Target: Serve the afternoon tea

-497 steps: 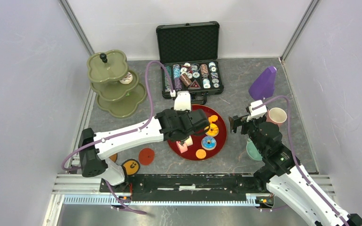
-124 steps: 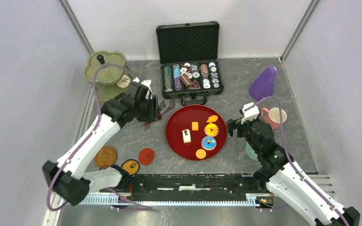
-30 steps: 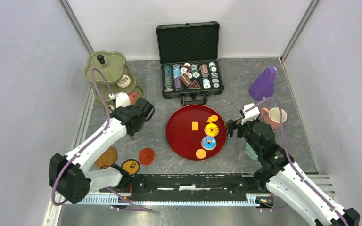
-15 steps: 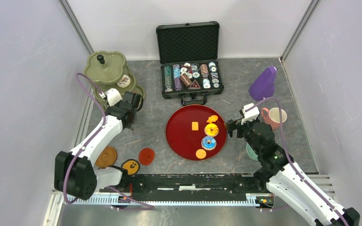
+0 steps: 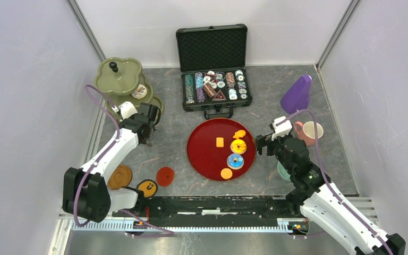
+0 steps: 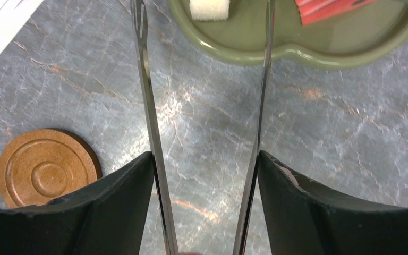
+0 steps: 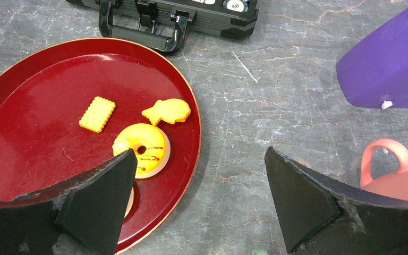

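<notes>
The olive-green stand [image 5: 119,79] rises at the back left, a pale donut [image 5: 139,91] on its middle tier. My left gripper [image 5: 150,114] hovers by its bottom tier [image 6: 234,50], fingers pressed on thin metal tongs [image 6: 146,95] whose arms stand spread with nothing between them. A white cake slice [image 6: 210,8] and a red one [image 6: 332,8] lie on that tier. My right gripper [image 5: 263,142] is open and empty at the red tray's [image 5: 204,154] right rim. The tray holds a yellow donut [image 7: 141,151], a blue donut [image 5: 235,161] and orange biscuits [image 7: 97,113].
A pink cup [image 5: 311,130] sits right of my right arm and a mostly hidden teal cup [image 5: 282,171] under it. A brown saucer [image 6: 45,178], a red saucer [image 5: 164,176] and an orange one [image 5: 147,187] lie front left. An open chip case [image 5: 215,69] and a purple container [image 5: 296,94] stand behind.
My left arm swung left to the stand's bottom tier, and the tongs have spread apart. The right arm has moved down slightly.
</notes>
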Controlling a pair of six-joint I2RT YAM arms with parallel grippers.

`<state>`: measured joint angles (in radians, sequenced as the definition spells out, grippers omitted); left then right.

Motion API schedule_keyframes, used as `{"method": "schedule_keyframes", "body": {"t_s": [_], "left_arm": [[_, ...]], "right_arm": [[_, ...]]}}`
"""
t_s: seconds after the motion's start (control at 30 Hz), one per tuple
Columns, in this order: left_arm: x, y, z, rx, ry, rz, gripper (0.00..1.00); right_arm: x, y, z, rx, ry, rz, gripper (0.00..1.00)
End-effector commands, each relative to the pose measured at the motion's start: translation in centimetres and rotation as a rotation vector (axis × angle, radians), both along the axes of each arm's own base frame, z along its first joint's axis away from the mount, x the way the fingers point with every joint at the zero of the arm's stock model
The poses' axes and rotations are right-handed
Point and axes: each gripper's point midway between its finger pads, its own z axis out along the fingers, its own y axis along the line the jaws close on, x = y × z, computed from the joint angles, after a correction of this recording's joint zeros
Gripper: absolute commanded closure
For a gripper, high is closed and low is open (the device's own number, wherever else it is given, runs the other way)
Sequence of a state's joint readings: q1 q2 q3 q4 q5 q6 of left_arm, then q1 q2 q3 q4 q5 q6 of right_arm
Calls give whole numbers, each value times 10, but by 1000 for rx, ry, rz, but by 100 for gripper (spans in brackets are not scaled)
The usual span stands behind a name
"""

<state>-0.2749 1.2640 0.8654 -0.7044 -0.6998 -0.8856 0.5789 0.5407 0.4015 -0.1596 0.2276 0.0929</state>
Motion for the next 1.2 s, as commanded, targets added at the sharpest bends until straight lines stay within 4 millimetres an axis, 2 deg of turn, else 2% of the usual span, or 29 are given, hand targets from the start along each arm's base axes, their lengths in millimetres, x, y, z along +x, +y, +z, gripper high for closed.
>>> {"method": "schedule_keyframes", "body": {"t_s": [0.0,0.23,0.43,0.63,0.73,0.83,0.97,1.07,1.17], "left_arm": [[2,-13,34,-112,-88,-13,21],[-25,-30,72,-222,-136,-152,9],[-41,-63,110,-320,-236,-433,2],[-55,-63,137,-321,-316,-490,0],[-58,-64,134,-330,-303,-491,0],[-61,-66,120,-358,-255,-467,0],[-69,-65,81,-443,-185,-318,0],[-74,-53,54,-460,-160,-147,0],[-69,-44,32,-470,-191,1,0]], "right_arm": [[3,2,9,13,-19,-4,2],[4,2,5,8,-10,-7,2],[4,2,0,-4,2,-6,2],[5,-2,2,-17,3,-23,2],[6,-3,2,-23,4,-29,2],[6,-5,3,-32,10,-39,2],[8,-3,2,-26,2,-36,2],[9,-1,0,-32,10,-31,2],[8,-1,-1,-35,21,-29,2]]}}
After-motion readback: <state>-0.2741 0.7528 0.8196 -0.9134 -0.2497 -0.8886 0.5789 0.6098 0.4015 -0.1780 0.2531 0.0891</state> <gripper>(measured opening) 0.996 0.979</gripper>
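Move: The left hand still has the long tongs spread between its half-opened fingers. The bare table spot for them lies about 5 cm back, 1 cm right and 10 cm below. From this hand, the tiered stand's lower tier is some 7 cm ahead and 1 cm left, the red coaster 20 cm back and 8 cm right, the brown coaster 21 cm back and 10 cm left. From the right hand, that table spot is roughly 48 cm left, 2 cm back, 15 cm down. The left hand opens its fingers the rest of the way and lets go of the tongs, rising about 12 cm while drawing back and to the right, away from the stand's lower tier, and rolling its left side down with a clockwise turn. Its fingers stay wide open as it then sinks some 7 cm, still easing back, to end above the table between the stand and the red coaster, while the right hand, open and empty beside the tray, settles about 2 cm lower. ##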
